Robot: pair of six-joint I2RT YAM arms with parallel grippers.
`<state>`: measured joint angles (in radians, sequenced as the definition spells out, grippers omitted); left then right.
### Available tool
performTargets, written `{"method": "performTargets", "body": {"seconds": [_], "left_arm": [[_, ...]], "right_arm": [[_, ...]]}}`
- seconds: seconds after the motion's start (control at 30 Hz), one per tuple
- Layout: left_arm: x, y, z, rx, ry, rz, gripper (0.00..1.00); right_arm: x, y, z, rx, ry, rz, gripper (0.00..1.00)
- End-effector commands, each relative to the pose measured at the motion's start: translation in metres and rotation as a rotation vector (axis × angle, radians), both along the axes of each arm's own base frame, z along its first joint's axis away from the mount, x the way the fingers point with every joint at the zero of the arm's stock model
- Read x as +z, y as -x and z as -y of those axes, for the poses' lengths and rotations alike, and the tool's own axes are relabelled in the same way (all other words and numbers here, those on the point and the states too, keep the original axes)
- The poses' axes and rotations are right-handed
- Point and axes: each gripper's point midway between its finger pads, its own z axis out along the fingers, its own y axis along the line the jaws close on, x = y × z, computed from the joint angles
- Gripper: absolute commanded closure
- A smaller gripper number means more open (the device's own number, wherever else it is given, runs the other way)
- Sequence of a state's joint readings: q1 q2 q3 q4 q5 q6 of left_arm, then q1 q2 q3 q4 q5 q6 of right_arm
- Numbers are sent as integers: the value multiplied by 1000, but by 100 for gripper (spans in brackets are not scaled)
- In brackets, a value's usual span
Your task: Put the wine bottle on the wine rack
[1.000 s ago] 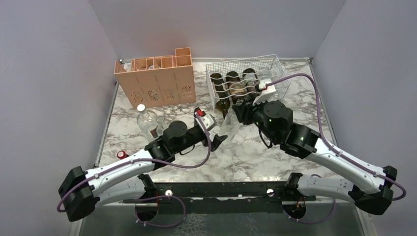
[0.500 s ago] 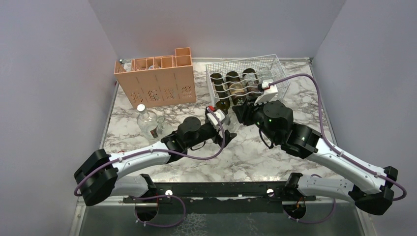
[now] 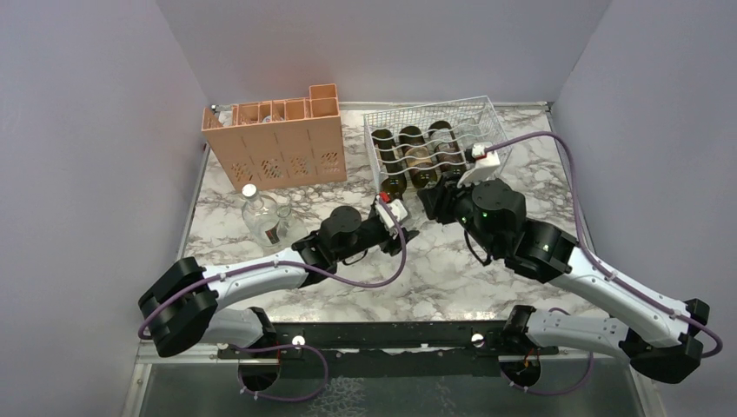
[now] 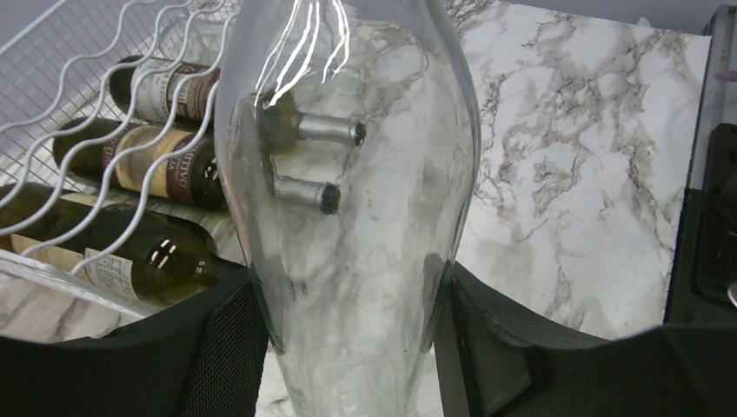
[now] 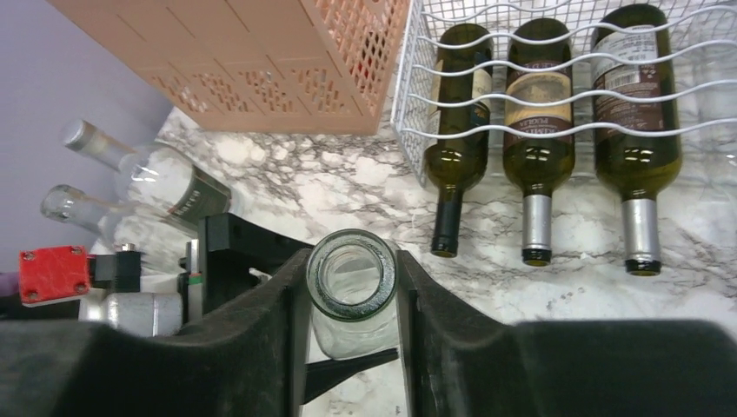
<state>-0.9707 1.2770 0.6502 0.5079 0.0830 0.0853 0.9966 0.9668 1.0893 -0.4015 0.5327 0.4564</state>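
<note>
A clear glass wine bottle (image 4: 348, 200) is held above the table between both arms, just in front of the white wire wine rack (image 3: 474, 109). My left gripper (image 4: 348, 347) is shut on the bottle's wide body, with a finger (image 4: 222, 347) pressed to each side. My right gripper (image 5: 351, 300) is opening to let go of the bottle's neck, just under its open mouth (image 5: 351, 275). In the top view both grippers (image 3: 404, 224) (image 3: 432, 205) hide most of the bottle. Three dark bottles (image 5: 539, 113) lie in the wine rack (image 5: 407, 95), necks pointing toward me.
A peach-orange compartment crate (image 3: 278, 143) stands at the back left, beside the rack. Clear bottles (image 3: 259, 213) stand on the marble table (image 3: 452, 278) left of my left arm, also seen in the right wrist view (image 5: 148, 182). Walls enclose three sides.
My left arm has reached right to the clear bottle and its jaws have shut on the body. The right gripper has begun to let go of the neck and shifted slightly right.
</note>
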Motion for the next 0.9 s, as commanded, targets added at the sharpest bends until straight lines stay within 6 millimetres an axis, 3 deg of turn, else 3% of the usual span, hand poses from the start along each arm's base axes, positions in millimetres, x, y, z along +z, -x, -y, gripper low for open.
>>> {"method": "performTargets", "body": {"seconds": [0.0,0.27,0.47,0.6,0.87], "left_arm": [[33,-9,5,-28,-6,179,100],[48,-13,0,-74,-126,456,100],[54,5,0,-244,-277,859,100],[63,11,0,-272,-331,1029,100],[68,12,-2,-278,-398,1163,100]], "right_arm": [[39,13,9,34,-98,57,52],[33,38,27,99,-72,12,39],[40,51,39,160,37,0,37],[31,59,36,227,143,-46,36],[1,65,12,336,198,-131,33]]}}
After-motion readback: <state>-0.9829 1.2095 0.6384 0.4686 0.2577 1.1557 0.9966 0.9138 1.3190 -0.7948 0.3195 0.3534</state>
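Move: The clear glass bottle, roughly upright, is in both grippers: the left has it by the body, the right by the neck, with its middle about 13 cm below the right hand and 3 cm to its left. It is bound for the wine rack, whose middle lies some 32 cm ahead of the left hand, 12 cm right and 12 cm lower. From the left hand, the rack's leftmost dark bottle lies 28 cm ahead, 3 cm left, and the middle dark one 28 cm ahead, 6 cm right, both about 14 cm lower. The glass bottle's neck comes free as the right fingers open wider; the right hand draws back about 5 cm, rising and edging right, then sinking a little and easing left again. The left hand keeps its grip on the body and rolls about its own pointing line by some 60 degrees, neck swinging back and right, base out towards the rack, while rising 3 to 4 cm late on. ##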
